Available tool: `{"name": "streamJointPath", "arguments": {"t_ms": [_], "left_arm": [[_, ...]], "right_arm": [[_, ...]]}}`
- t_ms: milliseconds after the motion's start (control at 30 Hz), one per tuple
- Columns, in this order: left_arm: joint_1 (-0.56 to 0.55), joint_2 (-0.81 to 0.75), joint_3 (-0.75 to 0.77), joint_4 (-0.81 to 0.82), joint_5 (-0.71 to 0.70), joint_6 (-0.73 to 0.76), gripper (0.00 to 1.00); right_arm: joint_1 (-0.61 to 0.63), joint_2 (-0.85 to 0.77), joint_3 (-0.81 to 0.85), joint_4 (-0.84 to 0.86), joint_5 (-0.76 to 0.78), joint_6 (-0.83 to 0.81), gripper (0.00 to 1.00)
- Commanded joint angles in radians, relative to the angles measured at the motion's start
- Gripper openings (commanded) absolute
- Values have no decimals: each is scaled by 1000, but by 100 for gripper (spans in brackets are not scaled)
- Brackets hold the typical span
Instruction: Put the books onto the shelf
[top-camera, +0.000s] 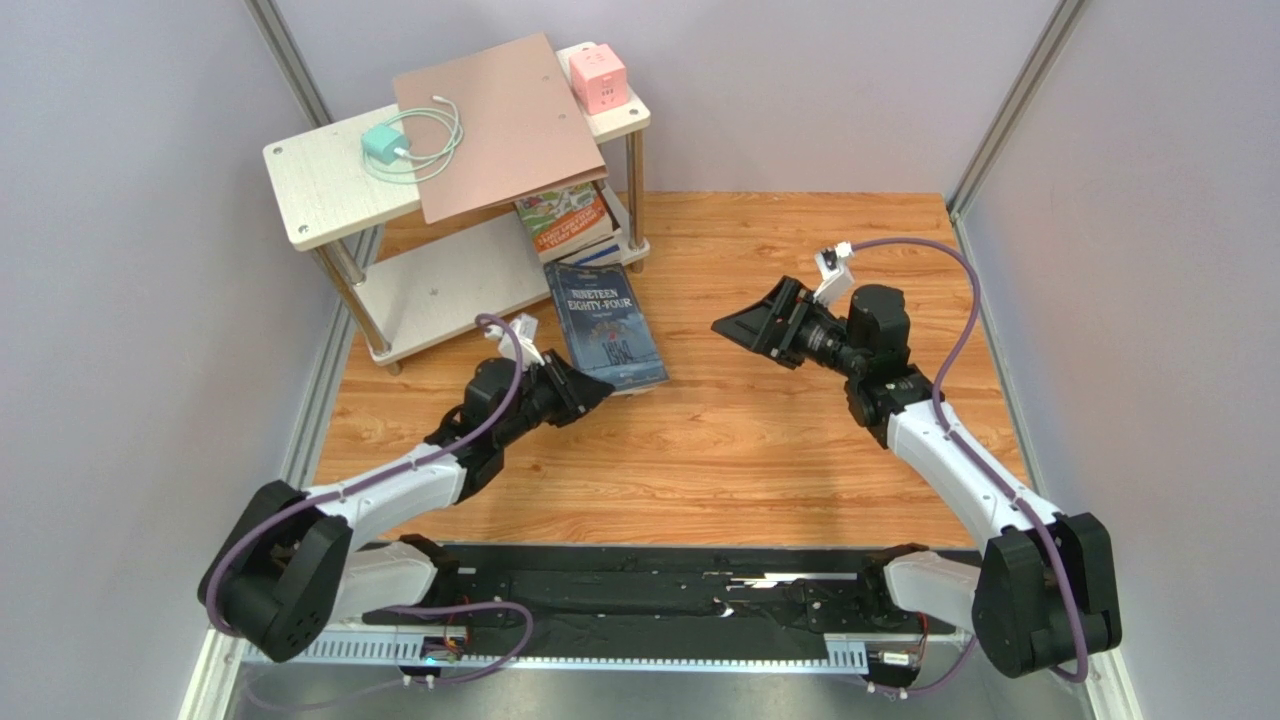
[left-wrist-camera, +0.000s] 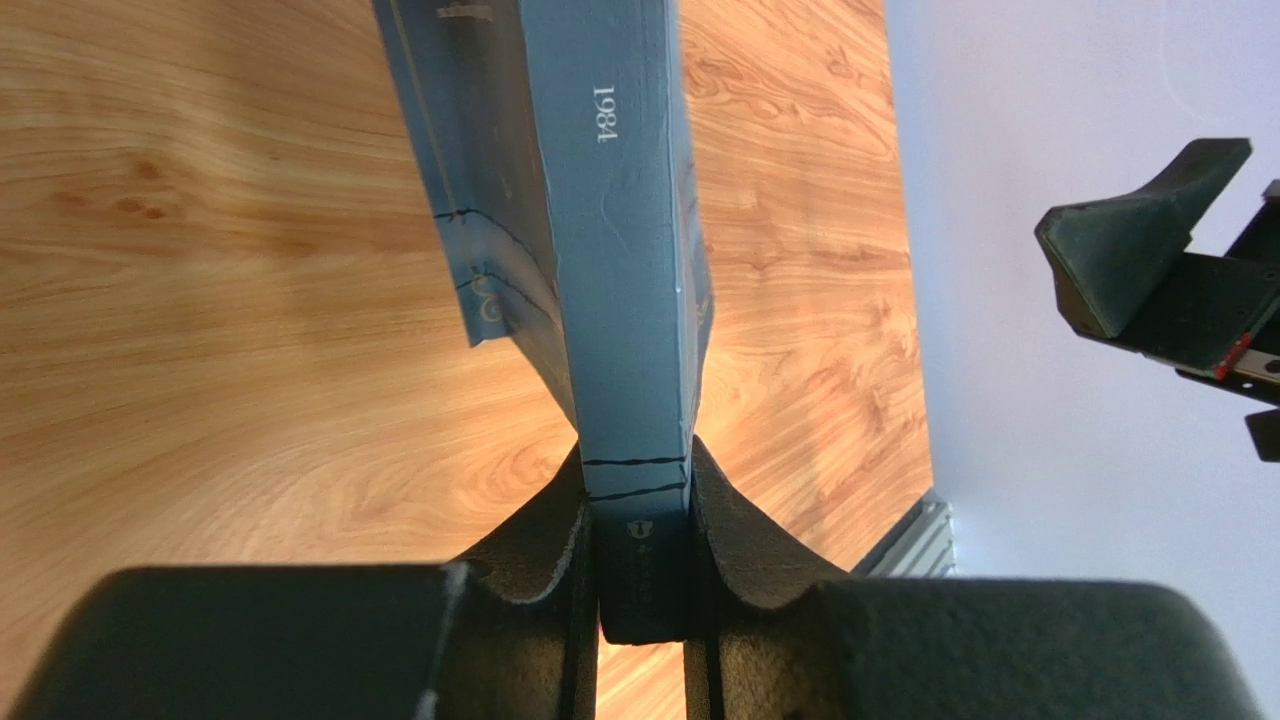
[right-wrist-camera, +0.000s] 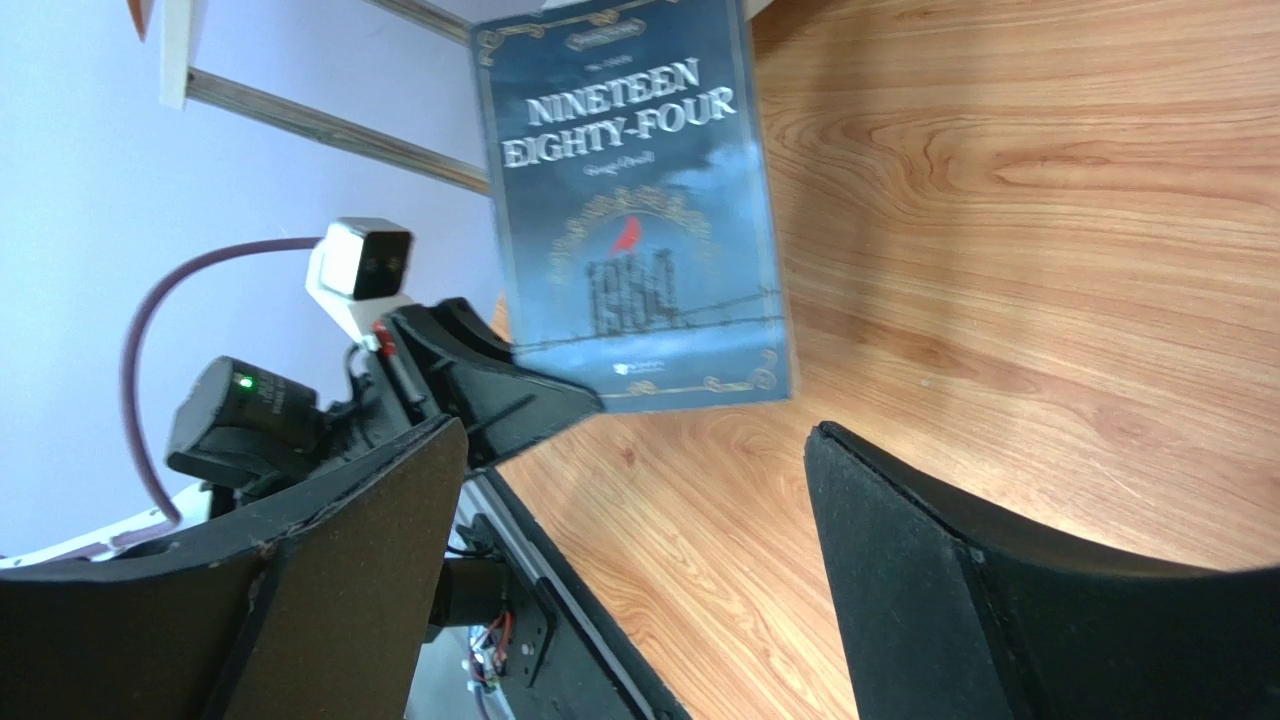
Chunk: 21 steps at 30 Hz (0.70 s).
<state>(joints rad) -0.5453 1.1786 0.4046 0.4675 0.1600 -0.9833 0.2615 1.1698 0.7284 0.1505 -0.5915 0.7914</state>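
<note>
The grey-blue "1984" book (top-camera: 609, 323) is held well above the wooden floor near the shelf's front right leg. My left gripper (top-camera: 589, 390) is shut on its near end; in the left wrist view the spine (left-wrist-camera: 624, 225) sits clamped between the pads of that gripper (left-wrist-camera: 643, 525). In the right wrist view its cover (right-wrist-camera: 631, 210) faces the camera. My right gripper (top-camera: 751, 323) is open and empty to the right of the book, its jaws wide apart (right-wrist-camera: 631, 510). The shelf (top-camera: 323, 180) stands at the back left, with other books (top-camera: 571, 222) stacked on its lower board.
A pinkish-brown board (top-camera: 504, 120), a teal charger with a white cable (top-camera: 385, 144) and a pink cube (top-camera: 597, 75) lie on the shelf's top board. Grey walls close in both sides. The arm bases' black rail (top-camera: 646, 585) runs along the near edge.
</note>
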Motion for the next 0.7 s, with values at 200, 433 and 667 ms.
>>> {"name": "streamJointPath", "arguments": {"t_ms": [200,433,667], "left_arm": [[88,-253,60,86,223,117,0],[224,-222,23,282,331,-35,0],[330,-48,13,660,454,-245,0]], "right_arm": [[5,30,-14,44,6,-17,89],[5,44,-21,54,-5,-24,88],[5,37,-30,37,1,-46,88]]}}
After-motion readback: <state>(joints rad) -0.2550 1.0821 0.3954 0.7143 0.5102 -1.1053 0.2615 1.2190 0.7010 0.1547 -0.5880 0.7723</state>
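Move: The stack of books on the lower shelf, where my left hand takes the Nineteen Eighty-Four book, lies about 27 cm ahead, 7 to the left and roughly 6 below. The held book's middle is some 9 cm straight ahead. The shelf's right front post stands 25 cm ahead, 5 right; the pink cardboard on top is about 29 ahead, 11 left, 15 above. From my right hand the stack lies some 24 cm ahead, 24 left and 15 below. I keep the book pinched near its lower spine end and lift it first, about 7 cm nearly straight up with my left hand, tipping the fingers upward. Then I swing forward and left towards the gap above the stack, still rising a little, rolling the right side up some 15 degrees. My empty, open right hand sinks about 3 cm. ##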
